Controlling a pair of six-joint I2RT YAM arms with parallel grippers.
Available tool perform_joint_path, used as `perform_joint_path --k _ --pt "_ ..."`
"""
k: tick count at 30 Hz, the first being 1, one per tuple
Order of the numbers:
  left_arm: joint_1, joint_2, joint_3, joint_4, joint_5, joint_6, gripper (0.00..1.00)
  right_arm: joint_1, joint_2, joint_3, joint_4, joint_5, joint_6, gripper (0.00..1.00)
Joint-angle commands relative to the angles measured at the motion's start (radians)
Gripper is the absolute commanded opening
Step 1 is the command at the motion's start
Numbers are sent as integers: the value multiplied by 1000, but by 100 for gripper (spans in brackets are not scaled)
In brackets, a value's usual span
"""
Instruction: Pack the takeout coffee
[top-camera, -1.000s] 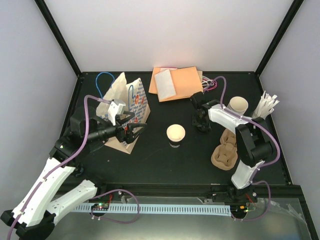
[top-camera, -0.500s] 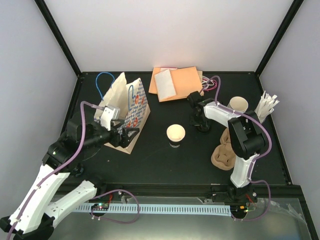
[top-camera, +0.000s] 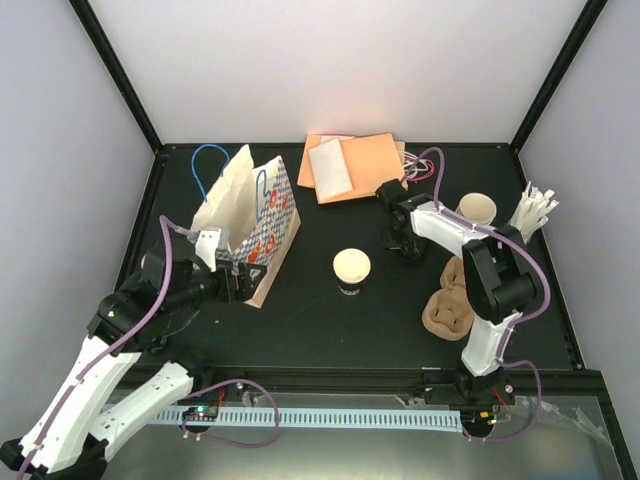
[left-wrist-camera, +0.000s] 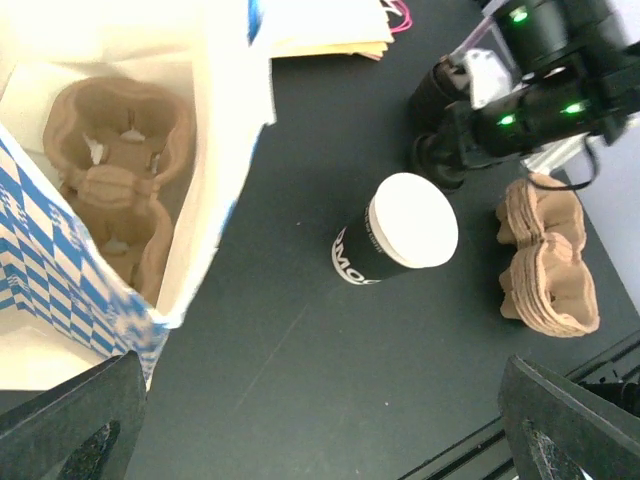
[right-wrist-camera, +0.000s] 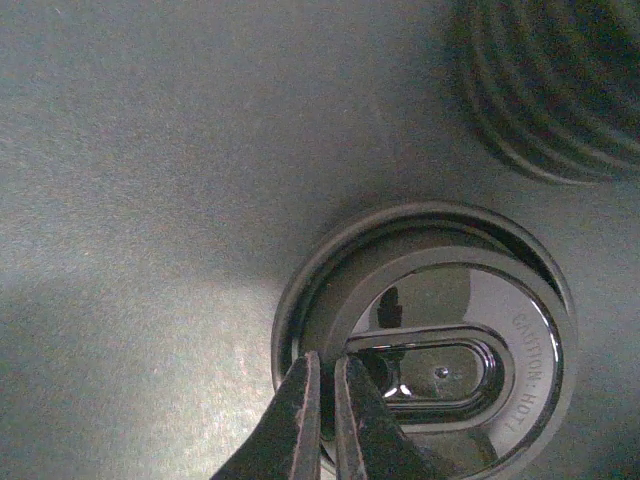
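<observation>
The takeout coffee cup (top-camera: 351, 267) stands upright mid-table with no lid on it, pale cream inside and black-walled with white lettering (left-wrist-camera: 400, 228). Its round black lid (right-wrist-camera: 470, 300) lies flat on the table to the cup's right. My right gripper (right-wrist-camera: 326, 362) is shut on the lid's near rim, one finger inside the rim and one outside; from above it (top-camera: 403, 243) covers the lid. My left gripper (top-camera: 235, 283) hangs open and holds nothing, at the near side of the paper bag (top-camera: 250, 215), its fingers (left-wrist-camera: 70, 430) far apart.
The bag (left-wrist-camera: 225, 150) stands open with a brown pulp carrier (left-wrist-camera: 115, 180) inside. More carriers (top-camera: 450, 300) are stacked at the right. A stack of cups (top-camera: 476, 210), white sticks (top-camera: 533, 212) and orange envelopes (top-camera: 350, 165) sit at the back. A ribbed black stack (right-wrist-camera: 560, 90) stands beside the lid.
My right gripper has closed onto the lid's rim. My left arm has drawn back toward the near left, away from the bag's mouth, still open.
</observation>
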Motion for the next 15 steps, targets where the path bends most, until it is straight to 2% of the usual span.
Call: perform_joint_path --k 1,7,12,15 --pt "-5 -3 -35 -26 -47 -49 99 17 -115 13 -60 59 -38 3" --pt "-5 -10 -79 -11 -21 -69 99 92 -238 20 -136 58 -80 3" --pt "-5 -25 -102 -7 -18 -80 99 191 -313 60 -195 -33 -144 3" --pt "-6 -28 -112 32 65 -62 99 254 -335 102 -244 -29 -158 3"
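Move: The right hand, low over the table, already pinches the black lid by its edge. The takeout cup stands about 12 cm to its left and 7 cm nearer the base. The black lid stack is some 7 cm ahead and 6 cm right of it, and the cup carriers about 11 cm back and 12 cm right. From the left hand, high with fingers open, the cup is roughly 20 cm right, 12 cm ahead and 20 cm below; the paper bag's middle is about 16 cm ahead, 2 cm left and 12 cm down. Still pinching the black lid by its edge with closed fingertips, the right hand climbs about 11 cm, at first nearly straight up, then swinging ever faster left and back, about 5 cm each way, towards the cup while turning some 15 degrees counter-clockwise. The left hand sinks about 4 cm beside the near side of the bag, mostly early on, tipping slightly down towards the table with its fingers kept wide open and empty. ##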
